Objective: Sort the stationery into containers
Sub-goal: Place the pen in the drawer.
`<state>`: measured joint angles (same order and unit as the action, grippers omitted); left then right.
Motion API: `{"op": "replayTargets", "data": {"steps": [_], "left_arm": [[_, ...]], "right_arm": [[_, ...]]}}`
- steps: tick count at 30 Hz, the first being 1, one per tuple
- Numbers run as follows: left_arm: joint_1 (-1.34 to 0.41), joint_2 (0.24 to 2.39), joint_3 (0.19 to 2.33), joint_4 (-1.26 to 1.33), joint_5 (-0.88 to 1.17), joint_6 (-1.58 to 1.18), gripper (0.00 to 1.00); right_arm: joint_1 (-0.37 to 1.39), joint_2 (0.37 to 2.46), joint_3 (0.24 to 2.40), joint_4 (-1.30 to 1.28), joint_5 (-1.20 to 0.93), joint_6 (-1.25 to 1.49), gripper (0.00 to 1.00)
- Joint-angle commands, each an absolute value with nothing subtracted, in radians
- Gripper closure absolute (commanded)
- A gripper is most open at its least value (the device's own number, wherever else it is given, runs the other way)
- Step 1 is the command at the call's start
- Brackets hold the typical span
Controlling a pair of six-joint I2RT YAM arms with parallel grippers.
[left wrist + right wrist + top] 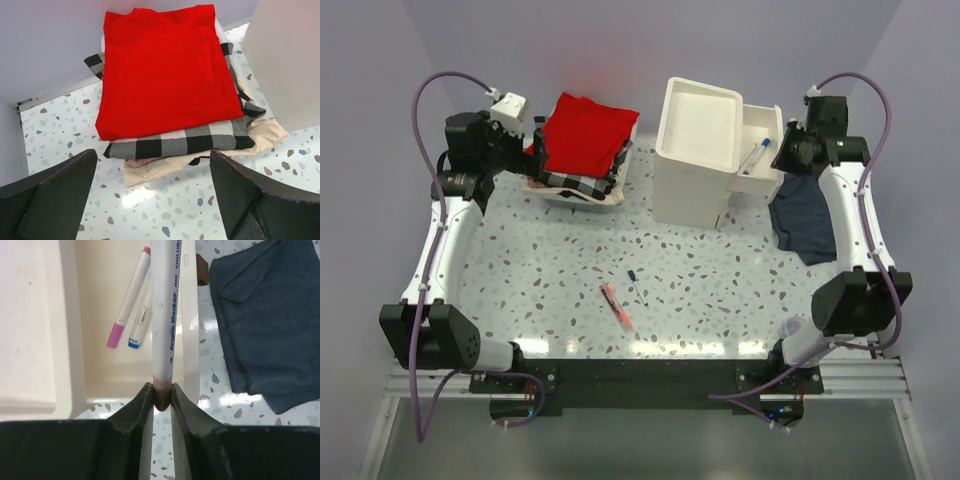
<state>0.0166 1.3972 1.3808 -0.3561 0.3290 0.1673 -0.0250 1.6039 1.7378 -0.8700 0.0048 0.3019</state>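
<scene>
My right gripper (162,396) is shut on the brown end of a thin white pen (165,315), which sticks out over the right rim of the pulled-out drawer (95,300). Inside that drawer lie a pink-capped pen (129,300) and a blue-capped pen (140,322). The drawer (761,125) belongs to the tall white box unit (698,150); the right gripper (785,150) hangs beside it. An orange-red marker (616,306) and a thin dark pen (635,284) lie mid-table. My left gripper (152,200) stands open and empty above the table, just in front of the cloth stack.
The stack of red and checked folded cloths (582,145) sits at the back left, close ahead of the left fingers (55,195). A dark blue-grey cloth (803,225) lies right of the box unit, under the right arm. Walls close off the back and both sides.
</scene>
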Motion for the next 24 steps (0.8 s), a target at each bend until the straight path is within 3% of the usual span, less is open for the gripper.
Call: {"op": "replayTargets", "data": {"steps": [1,12,13,14,17,24], "left_arm": [[0.012,1.342,1.355,-0.322,0.336,0.150,0.00],[0.052,1.307,1.322,-0.324,0.351,0.137,0.00],[0.054,1.304,1.321,-0.324,0.353,0.133,0.00],[0.058,1.299,1.319,-0.324,0.353,0.132,0.00],[0.060,1.293,1.310,-0.322,0.356,0.132,0.00],[0.061,1.287,1.307,-0.319,0.353,0.138,0.00]], "right_arm": [[-0.023,1.678,1.816,-0.815,0.002,0.279,1.00],[0.043,1.770,1.855,-0.804,-0.024,0.242,1.00],[0.044,1.767,1.855,-0.804,-0.029,0.239,0.93],[0.044,1.767,1.856,-0.805,-0.034,0.238,0.74],[0.045,1.738,1.868,-0.822,-0.031,0.236,0.59],[0.054,1.559,1.846,-0.876,-0.033,0.227,0.50]]}}
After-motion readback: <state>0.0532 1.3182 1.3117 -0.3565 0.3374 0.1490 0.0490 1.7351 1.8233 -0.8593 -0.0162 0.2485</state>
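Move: The open drawer I'm bringing the pen to has its middle about 4 cm ahead of my right hand, 3 cm left and 6 cm below. The two markers already in it lie roughly 4 cm ahead, 4 left and 8 below; the white cabinet stands 4 cm ahead and 14 left, the navy cloth level with me, some 13 cm right, 25 below. From my left hand, the drawer is about 4 cm ahead, 46 right and 9 below. Still pinching the pen by its near end, my right hand reaches forward about 4 cm and sinks as much into line with the drawer, then swings some 3.5 cm left over it, turning slightly counter-clockwise. There I open my fingers to about half, let go of the pen and start lifting, a couple of centimetres up and a little back. My empty left hand draws back about 2 cm, drifting left. ##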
